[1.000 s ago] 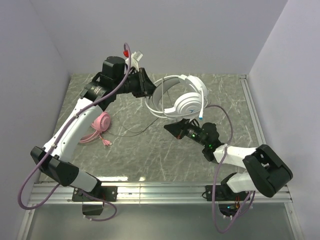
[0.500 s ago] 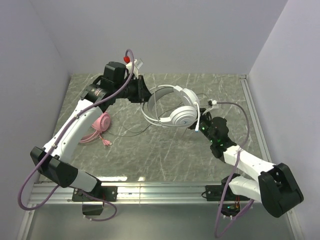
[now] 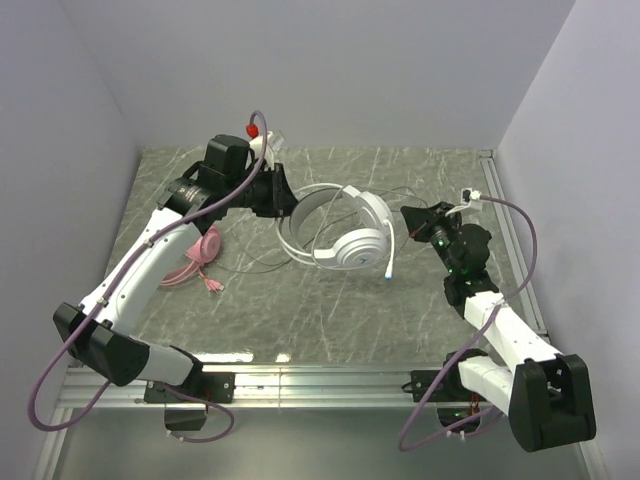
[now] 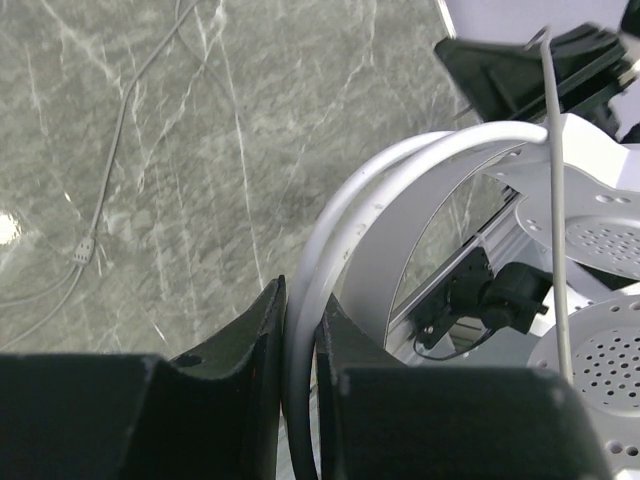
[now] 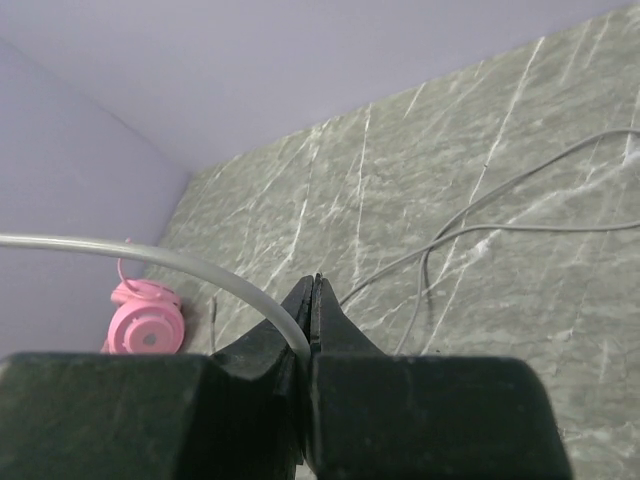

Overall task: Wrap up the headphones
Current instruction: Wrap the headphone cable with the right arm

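The white headphones (image 3: pixel 345 235) hang just over the marble table (image 3: pixel 300 310), held by their headband (image 4: pixel 400 180). My left gripper (image 3: pixel 277 197) (image 4: pixel 300 305) is shut on that band, which fills the gap between the fingers. The white ear cups (image 4: pixel 590 235) show at the right of the left wrist view. My right gripper (image 3: pixel 410 215) (image 5: pixel 313 288) is shut on the thin pale cable (image 5: pixel 150 256), off to the right of the headset. The pink headphones (image 3: pixel 200 255) (image 5: pixel 147 326) lie on the table at the left, under my left arm.
Loose loops of thin cable (image 5: pixel 480 215) (image 4: pixel 110 170) trail over the marble. A microphone boom with a blue tip (image 3: pixel 388 276) hangs from the white headset. Walls close the back and both sides. A metal rail (image 3: pixel 497 200) runs along the right edge.
My right gripper has swung right and away from the white headset, closing fully on the cable. The left gripper and headset have dropped slightly lower and leftward.
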Motion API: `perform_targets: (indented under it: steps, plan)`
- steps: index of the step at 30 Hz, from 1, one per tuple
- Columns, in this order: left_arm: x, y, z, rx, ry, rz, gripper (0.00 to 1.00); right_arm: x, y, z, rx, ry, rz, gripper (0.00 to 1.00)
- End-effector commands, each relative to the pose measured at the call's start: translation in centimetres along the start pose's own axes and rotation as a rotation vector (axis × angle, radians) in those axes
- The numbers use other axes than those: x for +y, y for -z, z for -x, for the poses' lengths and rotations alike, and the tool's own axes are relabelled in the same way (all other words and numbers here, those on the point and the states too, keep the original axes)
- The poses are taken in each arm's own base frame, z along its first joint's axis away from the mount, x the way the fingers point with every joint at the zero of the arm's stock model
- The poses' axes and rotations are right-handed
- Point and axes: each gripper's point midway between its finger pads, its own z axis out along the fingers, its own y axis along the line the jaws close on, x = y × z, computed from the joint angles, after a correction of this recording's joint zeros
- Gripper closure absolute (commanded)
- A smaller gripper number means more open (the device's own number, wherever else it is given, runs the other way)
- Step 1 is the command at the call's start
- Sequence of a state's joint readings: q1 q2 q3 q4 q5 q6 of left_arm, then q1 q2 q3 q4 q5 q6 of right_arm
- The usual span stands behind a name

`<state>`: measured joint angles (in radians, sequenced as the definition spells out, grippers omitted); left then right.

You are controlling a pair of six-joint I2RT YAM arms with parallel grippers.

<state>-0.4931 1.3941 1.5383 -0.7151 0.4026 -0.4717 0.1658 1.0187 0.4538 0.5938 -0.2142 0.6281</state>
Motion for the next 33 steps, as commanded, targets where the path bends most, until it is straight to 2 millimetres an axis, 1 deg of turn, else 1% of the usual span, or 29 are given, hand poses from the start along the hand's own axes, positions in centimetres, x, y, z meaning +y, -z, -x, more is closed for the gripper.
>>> perform_targets:
  steps: [1, 2, 3, 4, 5, 6, 7, 8, 10, 11, 12, 14, 15, 17, 18, 19, 20, 21, 22, 24, 26, 28, 29, 31, 32, 33]
  plan:
    - [-1.9, 1.5, 1.0, -0.065, -0.032, -0.078, 1.0, 1.5, -0.4, 1.7, -0.004, 0.003, 0.051, 1.0]
    - [-2.5, 1.6, 0.9, -0.062, -0.028, -0.109, 1.0, 1.4, -0.5, 1.3, 0.006, -0.004, 0.056, 1.0]
    - [-3.0, 1.8, 1.3, -0.079, -0.023, -0.131, 1.0, 1.3, -0.6, 1.0, 0.012, -0.011, 0.059, 1.0]
    - [-3.4, 2.0, 1.4, -0.083, -0.019, -0.142, 1.0, 1.0, -0.5, 0.2, 0.029, -0.025, 0.058, 1.0]
    - [-3.6, 2.1, 1.7, -0.09, -0.015, -0.148, 1.0, 1.0, -0.6, 0.0, 0.029, -0.033, 0.066, 1.0]
    - [-4.2, 2.7, 2.6, -0.114, -0.013, -0.154, 1.0, 0.9, -0.5, -0.3, 0.033, -0.04, 0.071, 1.0]
    - [-4.3, 2.9, 3.0, -0.123, -0.007, -0.151, 1.0, 0.6, -0.3, -1.2, 0.052, -0.052, 0.075, 1.0]
    - [-4.3, 3.3, 3.8, -0.143, 0.009, -0.153, 1.0, 0.8, -0.2, -1.3, 0.049, -0.057, 0.089, 1.0]
    - [-5.2, 4.1, 5.1, -0.18, 0.01, -0.189, 1.0, 0.5, 0.1, -2.3, 0.068, -0.08, 0.09, 1.0]
    - [-5.0, 4.5, 5.8, -0.199, 0.023, -0.193, 1.0, 0.7, 0.1, -2.8, 0.081, -0.082, 0.109, 1.0]
    - [-5.3, 4.6, 6.3, -0.203, 0.043, -0.213, 1.0, 1.1, 0.2, -3.3, 0.096, -0.082, 0.122, 1.0]
    - [-5.2, 4.7, 7.4, -0.233, 0.058, -0.215, 1.0, 1.5, 0.4, -4.2, 0.113, -0.082, 0.134, 1.0]
    - [-5.4, 4.7, 7.9, -0.243, 0.073, -0.217, 1.0, 2.2, 0.6, -4.9, 0.131, -0.081, 0.153, 1.0]
    - [-4.8, 4.3, 9.0, -0.276, 0.092, -0.205, 1.0, 3.0, 0.9, -5.7, 0.146, -0.074, 0.169, 1.0]
    - [-4.7, 4.1, 9.2, -0.28, 0.117, -0.209, 1.0, 3.4, 0.9, -6.0, 0.149, -0.068, 0.172, 0.99]
    - [-5.0, 4.0, 9.3, -0.277, 0.12, -0.233, 1.0, 4.9, 1.0, -6.8, 0.172, -0.05, 0.205, 0.99]
    - [-5.1, 3.9, 9.8, -0.286, 0.137, -0.252, 1.0, 5.3, 1.1, -7.7, 0.203, -0.044, 0.203, 0.99]
    - [-5.1, 3.5, 9.9, -0.281, 0.151, -0.262, 1.0, 5.6, 1.0, -8.1, 0.205, -0.029, 0.198, 1.0]
    - [-5.2, 3.4, 10.0, -0.277, 0.157, -0.278, 1.0, 6.6, 1.3, -8.9, 0.226, -0.028, 0.222, 1.0]
    - [-5.2, 3.3, 10.6, -0.29, 0.176, -0.278, 1.0, 7.2, 1.6, -9.5, 0.233, -0.047, 0.238, 1.0]
    - [-4.6, 3.2, 11.2, -0.323, 0.196, -0.25, 1.0, 7.9, 2.1, -10.6, 0.255, -0.06, 0.267, 1.0]
    - [-4.3, 3.5, 12.0, -0.374, 0.202, -0.235, 1.0, 8.6, 2.4, -11.3, 0.272, -0.064, 0.284, 1.0]
    - [-3.5, 3.3, 12.4, -0.404, 0.218, -0.201, 1.0, 9.3, 2.8, -11.9, 0.29, -0.064, 0.3, 0.99]
    - [-2.9, 3.7, 13.2, -0.462, 0.22, -0.168, 1.0, 10.1, 3.1, -12.2, 0.299, -0.068, 0.317, 0.98]
    - [-2.3, 3.5, 13.3, -0.477, 0.227, -0.143, 1.0, 10.8, 3.5, -12.6, 0.312, -0.069, 0.337, 0.98]
    - [-1.2, 3.7, 14.0, -0.529, 0.242, -0.09, 1.0, 11.4, 3.6, -12.6, 0.315, -0.074, 0.349, 0.98]
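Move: The right hand holds the cable of the white headphones, whose middle lies about 13 cm to its left, 4 cm back and some 5 cm higher. The nearer ear cup is roughly 9 cm left and 8 cm back, and the farther cup about 6 cm left and level with the hand. The left hand grips the headband, with the headphones' middle roughly 11 cm to its right, 4 cm back and 4 cm below it. Still pinching the cable, the right hand dips about 3 cm, then carries it left some 13 cm and back about 8 cm, ending low on the robot's side of the headphones and turning some 25 degrees counter-clockwise. The left hand keeps hold of the headband and, after a slight sink, lifts it forward and up about 5 cm each way, tipping its fingers less steeply down. ##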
